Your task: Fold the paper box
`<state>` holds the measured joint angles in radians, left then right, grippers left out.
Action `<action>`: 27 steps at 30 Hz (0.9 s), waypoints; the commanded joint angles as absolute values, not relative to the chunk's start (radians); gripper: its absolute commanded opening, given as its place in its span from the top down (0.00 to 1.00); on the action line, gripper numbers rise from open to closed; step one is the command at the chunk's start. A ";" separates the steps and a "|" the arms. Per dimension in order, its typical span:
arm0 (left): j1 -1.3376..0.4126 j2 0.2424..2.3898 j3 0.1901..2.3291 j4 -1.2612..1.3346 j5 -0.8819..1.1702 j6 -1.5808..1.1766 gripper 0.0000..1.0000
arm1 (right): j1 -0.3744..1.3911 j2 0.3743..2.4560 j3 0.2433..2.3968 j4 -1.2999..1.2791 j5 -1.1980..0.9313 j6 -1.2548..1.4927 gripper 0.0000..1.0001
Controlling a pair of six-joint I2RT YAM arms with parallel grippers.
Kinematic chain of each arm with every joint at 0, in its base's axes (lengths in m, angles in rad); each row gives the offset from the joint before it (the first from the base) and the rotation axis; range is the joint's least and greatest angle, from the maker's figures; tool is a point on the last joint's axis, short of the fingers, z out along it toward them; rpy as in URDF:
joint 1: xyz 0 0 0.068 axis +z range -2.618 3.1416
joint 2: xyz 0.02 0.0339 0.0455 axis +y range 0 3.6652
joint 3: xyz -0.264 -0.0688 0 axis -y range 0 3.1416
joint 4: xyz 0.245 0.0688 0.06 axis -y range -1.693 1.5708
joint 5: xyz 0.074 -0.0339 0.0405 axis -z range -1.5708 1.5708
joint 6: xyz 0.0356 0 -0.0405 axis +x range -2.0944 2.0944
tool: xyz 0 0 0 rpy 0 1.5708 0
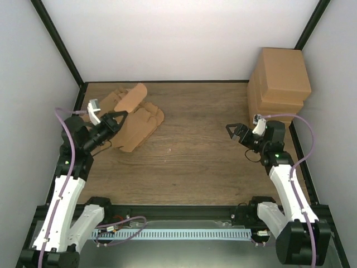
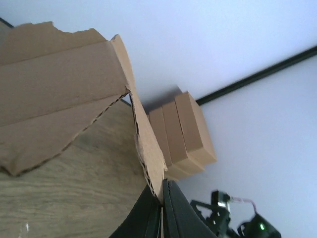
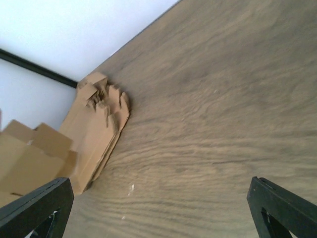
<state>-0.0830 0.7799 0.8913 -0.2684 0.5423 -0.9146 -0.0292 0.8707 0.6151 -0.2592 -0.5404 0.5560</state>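
Observation:
A flat brown paper box (image 1: 129, 99) is held up off the pile of flat cardboard blanks (image 1: 140, 129) at the back left. My left gripper (image 1: 115, 118) is shut on its edge. In the left wrist view the black fingers (image 2: 174, 210) pinch the corrugated edge of the paper box (image 2: 59, 84), whose panels spread up and to the left. My right gripper (image 1: 234, 129) hovers over the right half of the table, open, with nothing between its fingers (image 3: 37, 206). It faces the pile of blanks (image 3: 96, 141) from well away.
A stack of folded brown boxes (image 1: 280, 82) stands in the back right corner, also seen in the left wrist view as the folded boxes (image 2: 184, 133). White walls and black frame posts enclose the wooden table (image 1: 201, 162).

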 commanded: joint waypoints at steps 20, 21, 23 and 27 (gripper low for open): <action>-0.853 0.993 0.653 0.023 0.080 -1.260 0.00 | -0.020 1.097 0.593 -0.279 -0.991 0.690 0.00; -0.853 0.994 0.717 -0.045 0.057 -1.213 0.00 | -0.017 1.100 0.585 -0.281 -0.988 0.689 0.00; -0.851 0.979 0.820 -0.251 -0.059 -1.131 0.00 | -0.003 1.107 0.575 -0.283 -0.975 0.687 0.00; -0.810 0.954 0.946 -0.511 -0.276 -0.961 0.01 | 0.109 1.159 0.575 -0.264 -0.909 0.686 0.00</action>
<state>-0.8467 0.9936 0.8383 -0.2295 -0.0456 -1.1660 0.0143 1.1187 0.5644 -0.2661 -0.9386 0.6800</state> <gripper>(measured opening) 0.997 0.996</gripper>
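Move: The left gripper holds one flat paper box sheet high up. Its laying-down spot, bare table, is roughly 34 cm below, about 9 cm to the right and 4 cm back. The cardboard pile's middle lies about 16 cm ahead, 8 cm to the left and 33 cm below. From the open, empty right gripper, that spot is about 33 cm to the left, 5 cm back and 19 cm lower. Bring the left gripper right and down about 15 cm each, easing back some 6 cm, to carry the pinched sheet clear of the cardboard pile; tip the fingers down some 20 degrees, open wide to let go, then lift about 6 cm. Meanwhile swing the open right gripper left, then down and slightly back towards the same spot, tipping its fingers down. ##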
